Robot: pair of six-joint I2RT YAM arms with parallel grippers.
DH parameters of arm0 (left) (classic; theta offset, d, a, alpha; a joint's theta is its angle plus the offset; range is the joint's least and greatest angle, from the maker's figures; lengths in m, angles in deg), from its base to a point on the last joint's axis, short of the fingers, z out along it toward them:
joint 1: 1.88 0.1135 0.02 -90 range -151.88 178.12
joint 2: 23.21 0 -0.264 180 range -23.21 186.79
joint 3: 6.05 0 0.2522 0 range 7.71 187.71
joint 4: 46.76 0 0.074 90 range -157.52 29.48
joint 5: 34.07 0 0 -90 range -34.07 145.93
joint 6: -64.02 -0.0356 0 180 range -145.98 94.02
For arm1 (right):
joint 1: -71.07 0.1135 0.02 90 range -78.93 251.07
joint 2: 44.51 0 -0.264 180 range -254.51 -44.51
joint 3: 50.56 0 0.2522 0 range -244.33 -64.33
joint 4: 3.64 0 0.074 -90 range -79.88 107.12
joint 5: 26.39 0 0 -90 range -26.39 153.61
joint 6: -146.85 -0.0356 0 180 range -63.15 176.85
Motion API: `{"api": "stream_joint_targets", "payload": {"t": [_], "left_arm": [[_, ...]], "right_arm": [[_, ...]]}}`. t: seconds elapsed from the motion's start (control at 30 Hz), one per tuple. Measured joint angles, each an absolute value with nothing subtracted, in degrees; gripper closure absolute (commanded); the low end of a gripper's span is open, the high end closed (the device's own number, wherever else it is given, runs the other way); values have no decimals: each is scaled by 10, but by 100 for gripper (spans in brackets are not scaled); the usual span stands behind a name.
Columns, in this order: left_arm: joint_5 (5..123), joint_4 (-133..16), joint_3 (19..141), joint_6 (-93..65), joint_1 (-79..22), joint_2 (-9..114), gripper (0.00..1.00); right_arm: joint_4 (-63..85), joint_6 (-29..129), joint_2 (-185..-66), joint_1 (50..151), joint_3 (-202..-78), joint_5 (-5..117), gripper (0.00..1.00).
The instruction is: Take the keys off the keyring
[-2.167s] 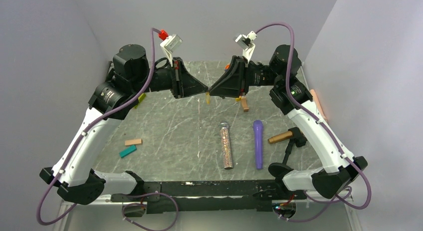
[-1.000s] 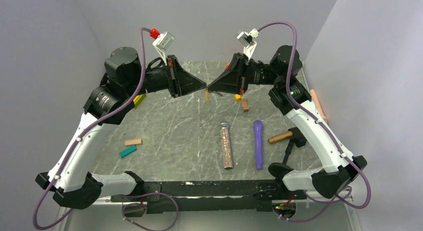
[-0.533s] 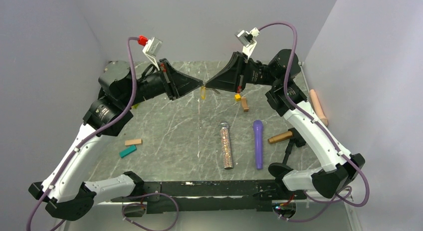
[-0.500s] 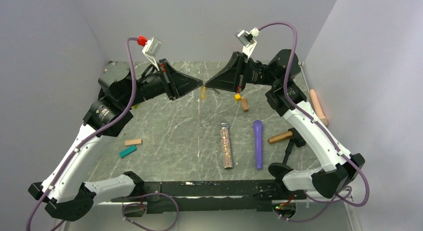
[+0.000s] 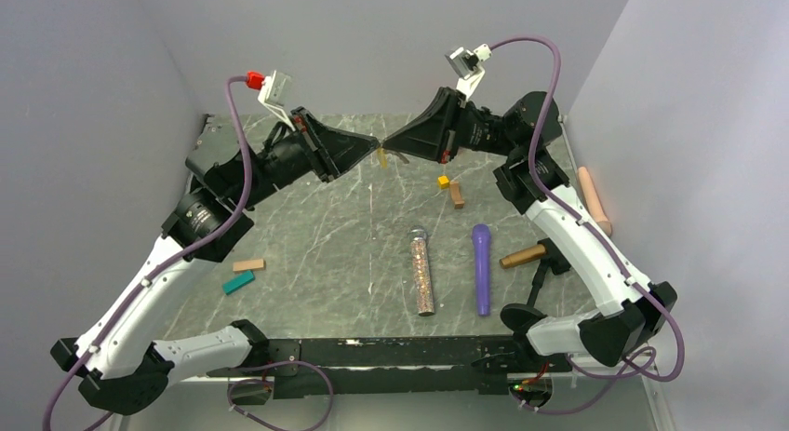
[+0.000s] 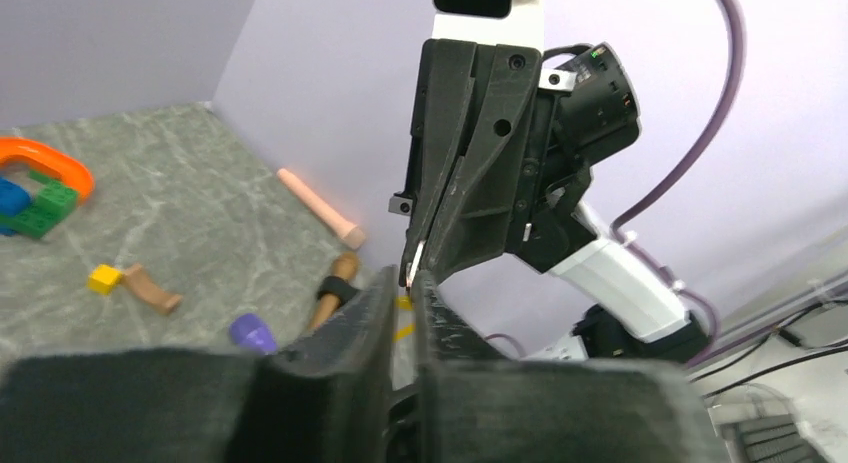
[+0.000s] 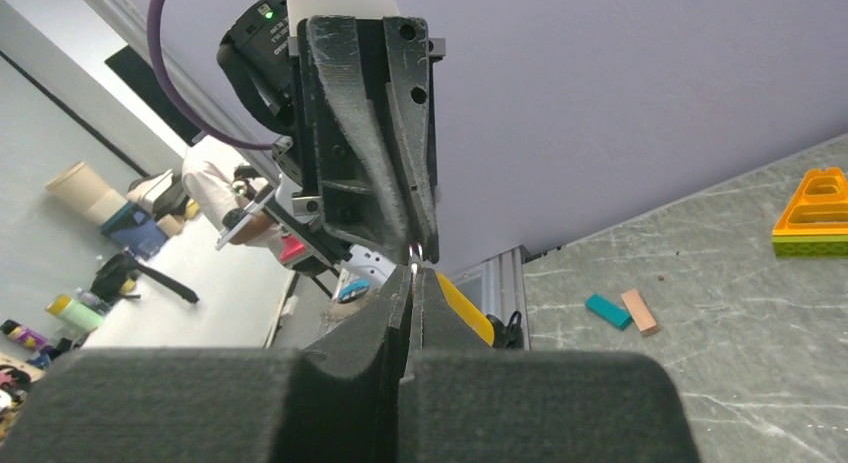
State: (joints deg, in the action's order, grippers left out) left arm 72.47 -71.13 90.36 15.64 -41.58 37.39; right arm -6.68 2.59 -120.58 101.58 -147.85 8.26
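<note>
My two grippers meet tip to tip, raised over the back of the table. The right gripper [image 5: 388,152] pinches the thin silver keyring [image 7: 413,251], and the left gripper is opening to let it go. One small flat yellow key [image 5: 381,158] hangs just under the meeting point. In the right wrist view the right gripper [image 7: 411,271] is shut on the ring, and the key [image 7: 462,308] lies against its right finger. In the left wrist view the left gripper [image 6: 402,279] shows only a narrow slit, with the yellow of the key [image 6: 403,303] visible through it.
On the table lie a glitter tube [image 5: 423,273], a purple cylinder [image 5: 481,268], a small yellow cube [image 5: 444,181], a brown block [image 5: 457,196], a wooden-handled tool [image 5: 526,256], and peach [image 5: 248,264] and teal [image 5: 238,282] blocks. A pink rod [image 5: 594,194] lies by the right wall.
Both grippers have risen and shifted toward the back wall, still joined tip to tip. The left arm has stretched out further. The key now hangs higher and closer under the tips.
</note>
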Motion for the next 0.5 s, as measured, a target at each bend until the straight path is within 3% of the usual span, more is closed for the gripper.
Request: {"api": "stream_joint_targets", "payload": {"t": [0.07, 0.2, 0.5], "left_arm": [[721, -726, 917, 147, -417, 379, 50], [715, -785, 973, 111, -420, 396, 33], [741, -914, 1108, 14, -401, 414, 31]], "right_arm": [[-62, 32, -1206, 1016, -1479, 87, 100], [-36, 57, -1204, 1016, -1479, 92, 100], [84, 143, -1185, 1016, -1483, 93, 100]]}}
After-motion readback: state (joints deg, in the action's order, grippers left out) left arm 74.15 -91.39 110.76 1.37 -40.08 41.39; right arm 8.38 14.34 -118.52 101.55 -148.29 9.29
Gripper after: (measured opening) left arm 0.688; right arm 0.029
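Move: Between the two sets of shut fingertips, which almost meet, is the keyring. It lies about 1 cm ahead, 2 cm to the right and 1 cm below the left hand. From the right hand it lies straight ahead by 0 cm, about 2 cm left and 1 cm below. The yellow tag hangs some 3 cm under the ring. A key sticks out about 2 cm to the ring's right and 1 cm below it. Letting go of the keyring, the left hand spreads its fingers to about two-thirds of full opening and draws off up and left, some 5 cm in all and slightly back, rolling about 15 degrees. The right fingers stay shut on the ring while that hand sinks about 3 cm, its fingertips dipping a little. ##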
